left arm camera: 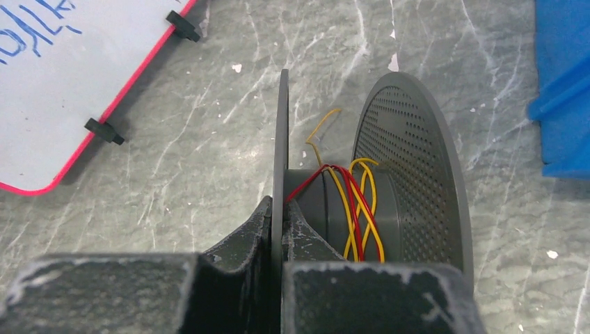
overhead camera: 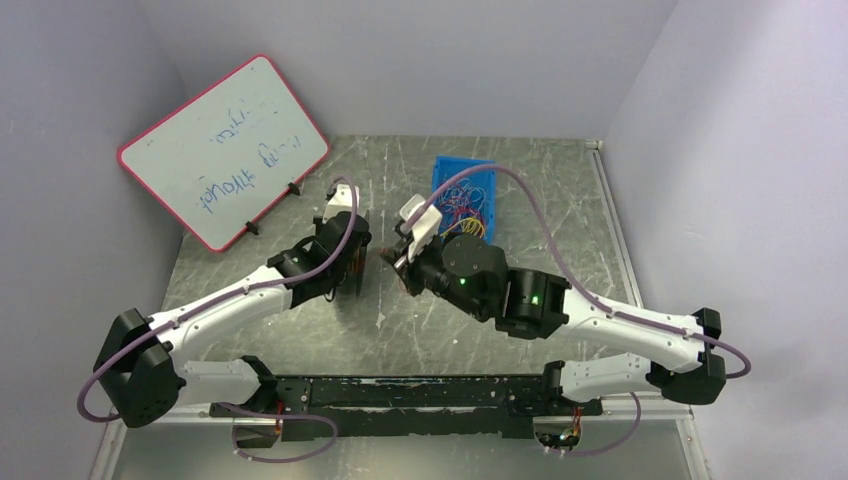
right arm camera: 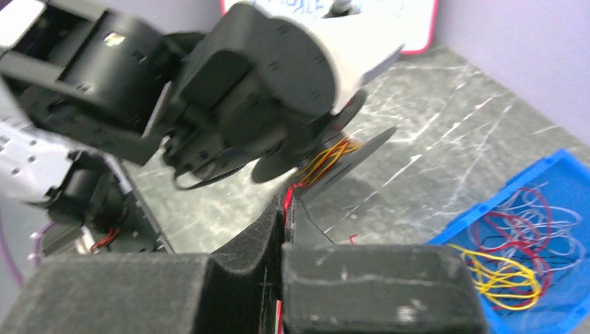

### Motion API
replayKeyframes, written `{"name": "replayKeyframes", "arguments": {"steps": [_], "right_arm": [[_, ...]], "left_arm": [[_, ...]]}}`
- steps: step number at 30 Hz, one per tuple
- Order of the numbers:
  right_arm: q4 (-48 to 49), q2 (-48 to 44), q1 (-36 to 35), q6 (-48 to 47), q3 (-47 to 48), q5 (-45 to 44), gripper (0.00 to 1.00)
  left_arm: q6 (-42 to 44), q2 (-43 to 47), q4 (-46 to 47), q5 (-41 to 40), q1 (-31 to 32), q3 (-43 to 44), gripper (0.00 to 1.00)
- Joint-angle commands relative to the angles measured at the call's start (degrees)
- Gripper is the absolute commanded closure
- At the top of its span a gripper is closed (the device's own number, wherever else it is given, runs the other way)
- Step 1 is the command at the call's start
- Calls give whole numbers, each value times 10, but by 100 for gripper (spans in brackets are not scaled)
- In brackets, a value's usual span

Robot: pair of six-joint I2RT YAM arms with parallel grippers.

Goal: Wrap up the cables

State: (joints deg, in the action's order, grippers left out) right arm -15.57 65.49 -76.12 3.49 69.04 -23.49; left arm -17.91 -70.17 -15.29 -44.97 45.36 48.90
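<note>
My left gripper (left arm camera: 280, 209) is shut on the thin near flange of a grey spool (left arm camera: 410, 174), held above the table. Red cable (left arm camera: 353, 209) and yellow cable (left arm camera: 370, 202) are wound round its hub. A loose yellow end sticks up behind. My right gripper (right arm camera: 286, 205) is shut on a red cable (right arm camera: 291, 189) that runs up to the spool (right arm camera: 362, 149) close in front of it. In the top view the left gripper (overhead camera: 352, 262) and right gripper (overhead camera: 397, 262) face each other at mid-table. No blue-purple cable shows on the spool.
A blue bin (overhead camera: 447, 170) at the back right holds several loose red, yellow and pale cables (right arm camera: 508, 278). A red-framed whiteboard (overhead camera: 225, 150) leans at the back left. The left arm's wrist (right arm camera: 264, 76) fills the upper part of the right wrist view.
</note>
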Motion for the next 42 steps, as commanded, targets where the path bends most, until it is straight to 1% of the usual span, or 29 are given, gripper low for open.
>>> {"name": "replayKeyframes", "arguments": {"steps": [1,8,12,17,25,30,33,42], "right_arm": [[-16,11,46,-48,35,18,100],[4,35,118,-65,48,76,100],[19,63,164,-63,59,128,100],[39,94,208,-63,69,165,100],[66,125,287,-55,65,199,100],[83,132,327,-44,44,216,100],[99,128,342,-33,15,221,100],[146,104,375,14,-92,242,100]], "left_arm": [[-13,27,19,29,-2,-5,93],[2,48,29,90,7,-25,93],[12,53,17,111,20,-24,93],[23,69,-9,109,62,-26,93],[20,122,-52,120,130,-39,93],[25,148,-95,146,169,-27,93],[25,174,-109,158,186,-20,93],[54,247,-121,240,195,25,93]]}}
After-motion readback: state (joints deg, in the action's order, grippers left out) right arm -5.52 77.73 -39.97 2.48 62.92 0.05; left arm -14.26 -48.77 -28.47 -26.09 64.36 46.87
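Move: The right hand, with the red cable pinched in it, has the spool about 16 cm ahead, 10 cm to its left and 20 cm below. The blue box stands roughly 25 cm ahead of that hand, 13 cm to its right and 32 cm below, with the yellow cable in the box's nearer half, about 4 cm closer. The left hand grips the spool's left flange, the spool's middle lying some 5 cm ahead, 4 cm right and 4 cm lower. Forward goes the right hand, nearly 18 cm past the spool's right side to the blue box's left edge, easing right and then sinking about 9 cm late on, still pinching the red cable. Meanwhile the left hand keeps its grip on the flange and draws the spool back about 13 cm and some 7 cm right, turning it about 35 degrees clockwise and lifting slightly near the end. ##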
